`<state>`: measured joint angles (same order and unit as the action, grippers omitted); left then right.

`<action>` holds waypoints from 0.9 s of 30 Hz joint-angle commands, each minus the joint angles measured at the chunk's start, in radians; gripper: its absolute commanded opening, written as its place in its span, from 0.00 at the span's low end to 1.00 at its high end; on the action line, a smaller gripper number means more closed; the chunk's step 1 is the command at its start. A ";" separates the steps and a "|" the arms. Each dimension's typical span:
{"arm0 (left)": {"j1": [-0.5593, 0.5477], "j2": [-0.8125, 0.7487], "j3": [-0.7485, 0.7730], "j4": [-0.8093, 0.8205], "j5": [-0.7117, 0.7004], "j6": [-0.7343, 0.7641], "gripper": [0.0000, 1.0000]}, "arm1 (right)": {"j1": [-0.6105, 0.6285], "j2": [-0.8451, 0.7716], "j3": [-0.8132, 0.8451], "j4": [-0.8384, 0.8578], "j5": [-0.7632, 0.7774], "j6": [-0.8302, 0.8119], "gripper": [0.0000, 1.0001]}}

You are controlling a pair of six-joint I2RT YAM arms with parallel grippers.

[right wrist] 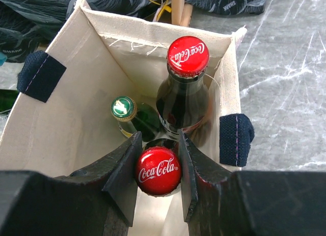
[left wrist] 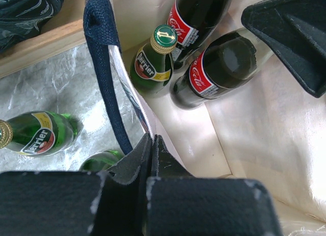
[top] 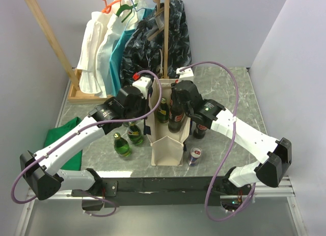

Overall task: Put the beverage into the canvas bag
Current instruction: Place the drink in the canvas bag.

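Note:
The cream canvas bag (top: pixel 168 150) with navy handles stands upright mid-table. My left gripper (top: pixel 146 93) is shut on the bag's left wall at the rim (left wrist: pixel 151 139), next to the navy handle (left wrist: pixel 102 53). My right gripper (right wrist: pixel 159 137) is shut on the neck of a beverage, a red-capped Coca-Cola bottle (right wrist: pixel 158 171), which hangs upright inside the bag's mouth (top: pixel 177 119). Deeper inside the bag (right wrist: pixel 61 124) stand a second Coca-Cola bottle (right wrist: pixel 187 55) and a green Perrier bottle (right wrist: pixel 124 108). The left wrist view shows the held bottle (left wrist: pixel 216 68) beside the Perrier (left wrist: pixel 153 63).
Three green Perrier bottles (top: pixel 121 144) (top: pixel 135 133) stand left of the bag. A cola bottle (top: pixel 199 130) and a small can (top: pixel 195 155) stand on its right. A wooden clothes rack with hung garments (top: pixel 132 37) fills the back. A green cloth (top: pixel 63 137) lies at the left edge.

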<state>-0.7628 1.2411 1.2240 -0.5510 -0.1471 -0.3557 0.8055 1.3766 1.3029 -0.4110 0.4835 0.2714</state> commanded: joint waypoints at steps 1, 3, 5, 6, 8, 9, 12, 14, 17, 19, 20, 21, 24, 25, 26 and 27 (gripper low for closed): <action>-0.003 -0.003 0.031 0.008 -0.028 0.014 0.01 | 0.004 -0.042 0.001 0.120 0.038 0.025 0.00; -0.001 -0.009 0.032 0.003 -0.045 0.015 0.01 | 0.004 -0.045 -0.007 0.110 0.040 0.025 0.00; -0.001 -0.011 0.035 -0.003 -0.057 0.015 0.01 | 0.004 -0.051 -0.020 0.107 0.049 0.026 0.00; -0.003 -0.015 0.037 -0.004 -0.063 0.017 0.01 | 0.004 -0.059 -0.027 0.106 0.052 0.025 0.00; -0.001 -0.020 0.045 -0.006 -0.091 0.017 0.01 | 0.004 -0.065 -0.037 0.103 0.064 0.025 0.00; -0.001 -0.026 0.046 -0.009 -0.100 0.015 0.01 | 0.006 -0.071 -0.037 0.095 0.070 0.025 0.00; -0.001 -0.043 0.055 0.000 -0.124 0.018 0.01 | 0.006 -0.085 -0.045 0.092 0.092 0.020 0.00; -0.003 -0.051 0.060 0.009 -0.141 0.021 0.01 | 0.004 -0.090 -0.047 0.092 0.096 0.015 0.00; -0.003 -0.060 0.065 0.019 -0.137 0.024 0.01 | 0.006 -0.090 -0.045 0.089 0.092 0.011 0.00; -0.001 -0.055 0.065 0.022 -0.121 0.030 0.01 | 0.004 -0.085 -0.042 0.084 0.081 0.009 0.00; -0.003 -0.051 0.065 0.022 -0.114 0.032 0.01 | 0.004 -0.080 -0.042 0.081 0.075 0.011 0.00; -0.001 -0.045 0.065 0.017 -0.109 0.031 0.04 | 0.006 -0.080 -0.044 0.080 0.070 0.014 0.00; -0.001 -0.028 0.066 0.007 -0.095 0.027 0.36 | 0.008 -0.077 -0.048 0.074 0.053 0.017 0.00; -0.003 -0.026 0.065 0.006 -0.092 0.026 0.41 | 0.006 -0.077 -0.048 0.071 0.053 0.018 0.00; -0.003 -0.023 0.063 0.006 -0.089 0.024 0.44 | 0.006 -0.076 -0.048 0.067 0.053 0.020 0.00; -0.001 -0.020 0.062 0.008 -0.083 0.023 0.53 | 0.006 -0.076 -0.048 0.064 0.052 0.019 0.01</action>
<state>-0.7673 1.2255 1.2400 -0.5861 -0.2317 -0.3435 0.8074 1.3392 1.2507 -0.3752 0.5110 0.2836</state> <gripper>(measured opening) 0.424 0.394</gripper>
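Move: The right hand already holds the Coke bottle inside the bag by its cap end; the bottle's middle is about 10 cm straight below. The other Coke stands some 7 cm ahead of that hand, and the bagged Perrier about 5 cm ahead and 5 cm to its left. The left hand is already shut on the bag's left rim, the held Coke roughly 11 cm to its right and 4 cm ahead; the near outside Perrier stands about 5 cm left and 1 cm back. The left hand, still pinching the canvas rim, draws it outward about 1.5 cm to the left, away from the held Coke, turning slightly counter-clockwise, and only then opens its fingers nearly halfway and begins to rise, letting go of the rim. The right hand keeps its unchanged grip on the Coke's cap end at the same height inside the bag, easing just 1 cm or so to the right. ##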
